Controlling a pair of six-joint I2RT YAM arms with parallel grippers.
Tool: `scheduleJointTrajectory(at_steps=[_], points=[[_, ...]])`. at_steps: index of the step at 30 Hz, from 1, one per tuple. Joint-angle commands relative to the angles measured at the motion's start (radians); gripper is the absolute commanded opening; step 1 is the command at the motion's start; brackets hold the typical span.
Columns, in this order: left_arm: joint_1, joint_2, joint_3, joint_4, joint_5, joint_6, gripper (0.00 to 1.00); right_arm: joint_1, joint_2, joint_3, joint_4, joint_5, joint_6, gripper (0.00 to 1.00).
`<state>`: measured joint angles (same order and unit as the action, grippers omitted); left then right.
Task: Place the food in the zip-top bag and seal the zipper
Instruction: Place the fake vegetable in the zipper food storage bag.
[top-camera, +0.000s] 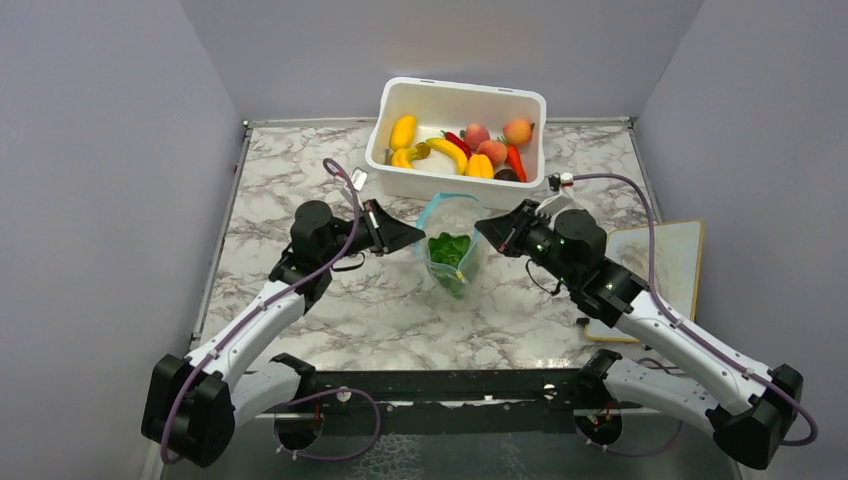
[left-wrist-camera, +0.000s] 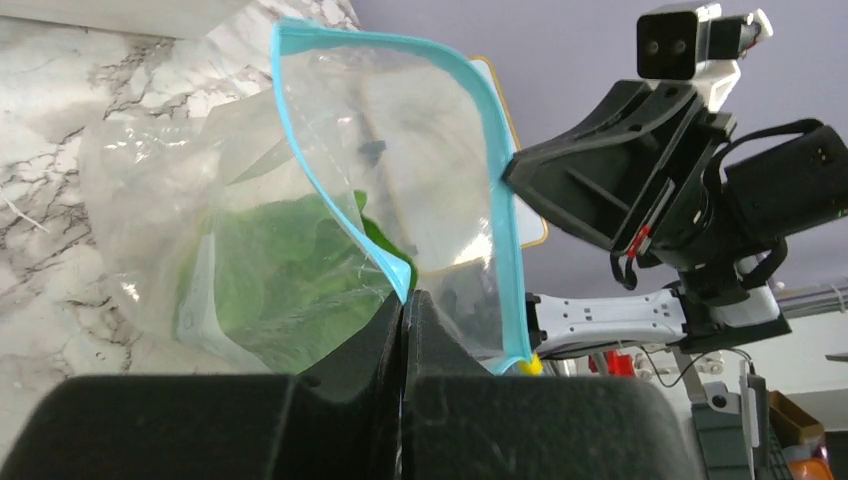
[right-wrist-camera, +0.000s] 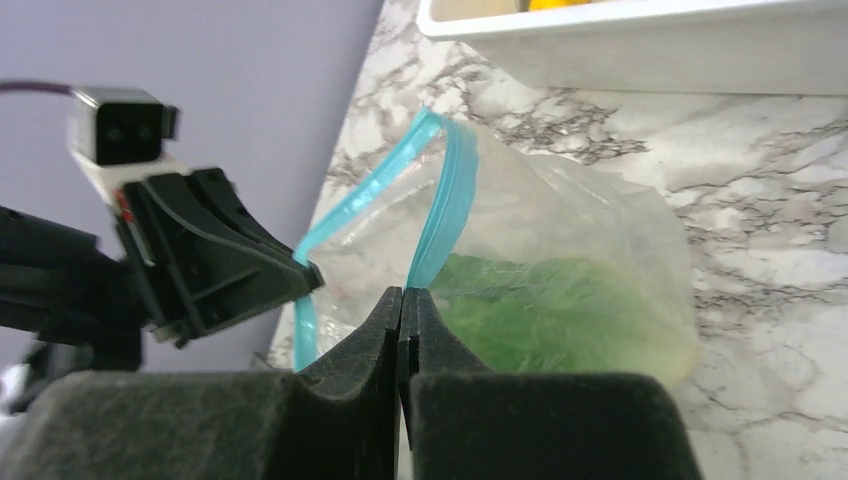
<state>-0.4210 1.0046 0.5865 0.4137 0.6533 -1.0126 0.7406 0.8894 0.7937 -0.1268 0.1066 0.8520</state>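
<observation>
The zip-top bag (top-camera: 452, 215) stands open at mid-table with a green lettuce (top-camera: 448, 250) inside. My left gripper (top-camera: 418, 238) is shut on the left side of its light-blue zipper (left-wrist-camera: 370, 37), and the strip runs into the closed fingertips of this gripper (left-wrist-camera: 405, 297). My right gripper (top-camera: 480, 228) is shut on the opposite side of the zipper (right-wrist-camera: 445, 200), seen from the wrist (right-wrist-camera: 403, 293) with the lettuce (right-wrist-camera: 560, 310) just behind. More food lies in the white tub: a yellow fruit (top-camera: 402, 131) and peaches (top-camera: 490, 150).
The white tub (top-camera: 450, 187) sits just behind the bag and also holds bananas and red chillies. A pale board (top-camera: 655, 265) lies at the right table edge under the right arm. Grey walls close in the table on three sides.
</observation>
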Motion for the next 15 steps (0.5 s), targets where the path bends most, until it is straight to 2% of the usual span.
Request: scheduleJointTrajectory(at_steps=[1, 5, 9, 11, 15], points=[[-0.004, 0.062, 0.197, -0.222, -0.032, 0.208, 0.00, 0.005, 0.064, 0.040, 0.009, 0.016, -0.115, 0.01], [-0.005, 0.101, 0.442, -0.522, -0.187, 0.390, 0.00, 0.005, 0.073, 0.104, 0.006, -0.034, -0.137, 0.01], [-0.016, 0.183, 0.654, -0.714, -0.260, 0.511, 0.00, 0.004, 0.006, -0.010, 0.133, -0.073, -0.118, 0.01], [-0.030, 0.209, 0.680, -0.737, -0.265, 0.553, 0.00, 0.005, 0.003, -0.101, 0.206, -0.116, -0.073, 0.01], [-0.053, 0.221, 0.609, -0.747, -0.255, 0.583, 0.00, 0.006, 0.097, -0.183, 0.236, -0.265, -0.020, 0.01]])
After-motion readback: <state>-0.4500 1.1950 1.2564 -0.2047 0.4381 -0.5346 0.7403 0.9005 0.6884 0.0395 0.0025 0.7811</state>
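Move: Both hands hold the mouth of the clear bag between them, about 10 cm apart. The lettuce hangs inside, roughly 6 cm to the right of my left hand, 8 cm below and 1 cm ahead; from my right hand it is about 5 cm left, level fore and aft, and 8 cm below. From my left hand, the white food box is some 25 cm ahead, 8 cm right and 18 cm down, and the yellow pepper in it about 21 cm ahead, 12 cm right and 18 cm down. I swing my left hand quickly forward towards the white food box, then steeply up, some 10 cm of rise and 6 or 7 cm forward, its right-pointing fingertips tipping down about 20 degrees and keeping their pinch on the rim. My right hand bobs within a couple of centimetres and keeps pinching the other side, so the bag is jerked up by its left rim. ##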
